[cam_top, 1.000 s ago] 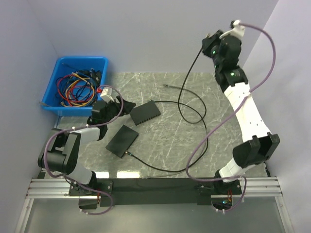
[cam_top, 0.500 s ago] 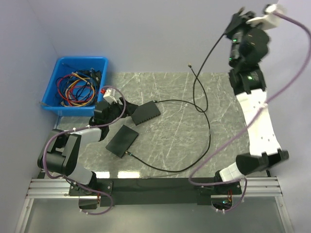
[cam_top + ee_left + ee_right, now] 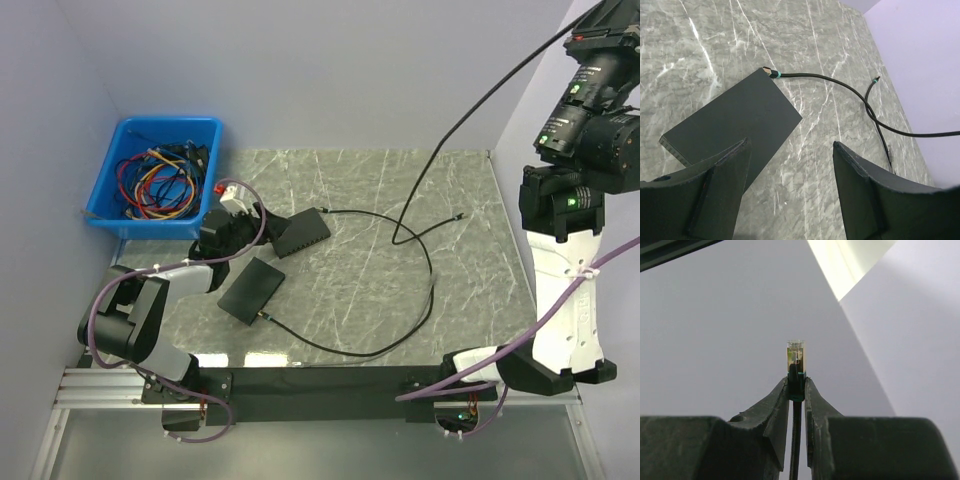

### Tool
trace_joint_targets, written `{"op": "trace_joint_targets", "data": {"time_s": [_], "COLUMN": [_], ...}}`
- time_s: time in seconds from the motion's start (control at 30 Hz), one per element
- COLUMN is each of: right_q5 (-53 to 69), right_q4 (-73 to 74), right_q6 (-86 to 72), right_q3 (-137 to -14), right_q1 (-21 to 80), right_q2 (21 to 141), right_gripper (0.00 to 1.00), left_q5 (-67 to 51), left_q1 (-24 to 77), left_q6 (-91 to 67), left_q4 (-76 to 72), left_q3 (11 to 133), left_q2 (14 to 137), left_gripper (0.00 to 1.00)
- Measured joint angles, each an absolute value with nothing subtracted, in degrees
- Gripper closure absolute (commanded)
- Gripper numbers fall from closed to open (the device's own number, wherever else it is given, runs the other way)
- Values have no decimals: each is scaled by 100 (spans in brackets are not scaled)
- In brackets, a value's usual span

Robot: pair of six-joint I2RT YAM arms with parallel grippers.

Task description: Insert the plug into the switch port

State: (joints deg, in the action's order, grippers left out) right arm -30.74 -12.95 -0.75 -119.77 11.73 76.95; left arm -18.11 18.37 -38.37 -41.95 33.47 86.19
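Observation:
My right gripper (image 3: 796,382) is shut on the black cable just below its clear, gold-contact plug (image 3: 795,356), which points up against the bare wall. In the top view the right gripper (image 3: 603,14) is raised high at the top right, and its black cable (image 3: 470,112) hangs down to the table. The black switch (image 3: 300,230) lies left of centre, with another cable's plug (image 3: 771,73) at its corner. My left gripper (image 3: 262,228) is open and empty, low beside the switch (image 3: 735,120). In the left wrist view the left gripper (image 3: 790,144) has its jaws wide apart.
A second flat black box (image 3: 252,288) lies in front of the switch, with a cable looping across the marble table (image 3: 350,180). A loose cable end (image 3: 458,215) lies right of centre. A blue bin (image 3: 135,135) of coloured wires stands at the back left.
My right arm has swung up and to the right, pulling the plug and cable higher and dragging the slack across the table. My left gripper has edged slightly toward the switch.

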Motion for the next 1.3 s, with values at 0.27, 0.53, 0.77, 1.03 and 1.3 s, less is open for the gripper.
{"op": "trace_joint_targets", "data": {"time_s": [0.27,0.53,0.77,1.03,1.3], "right_q5": [-3227,-2864,-2060,-1597,-1374], "right_q4": [-1820,-1951,-1835,-1433,-473], "right_q6": [471,576,-80,-1260,-1778], "right_q3": [-11804,-11478,-9688,-8265,-6716], "right_q1": [1166,1160,1166,2167,2724], "right_q2": [7437,6613,5946,7627,8536], "right_gripper": [100,100,100,100,100], "left_q5": [-1785,-1719,-1457,-1319,-1253], "left_q1": [1935,2051,2051,2043,1811], "left_q6": [-3837,-3835,-3813,-3756,-3736], "left_q4": [-4171,-4139,-3913,-3677,-3524], "left_q3": [3411,3468,3583,3822,3879], "left_q2": [8674,8729,8729,8783,9179], "left_gripper": [28,28,28,27,27]}}
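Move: The plug is already gripped in the right hand, hoisted high. The far switch it is being brought to lies about 14 cm ahead, 38 cm left and 72 cm below; the near switch sits some 12 cm back and 10 cm left of it. The cable's free end lies roughly 18 cm ahead of the right hand, 2 cm left, 73 cm below. From the open left hand the far switch is about 4 cm ahead, 4 cm right and 12 cm down. The plug, kept pinched in the right fingers with its cable trailing, first goes back about 11 cm and slightly up, then swings quickly down nearly 50 cm while going forward and left towards the far switch, the fingers tipping from pointing up to slanting down (some 60 degrees) and turning counter-clockwise. Late on, the open left hand dips about 3 cm and eases forward beside the switch, also tipping slightly down. ##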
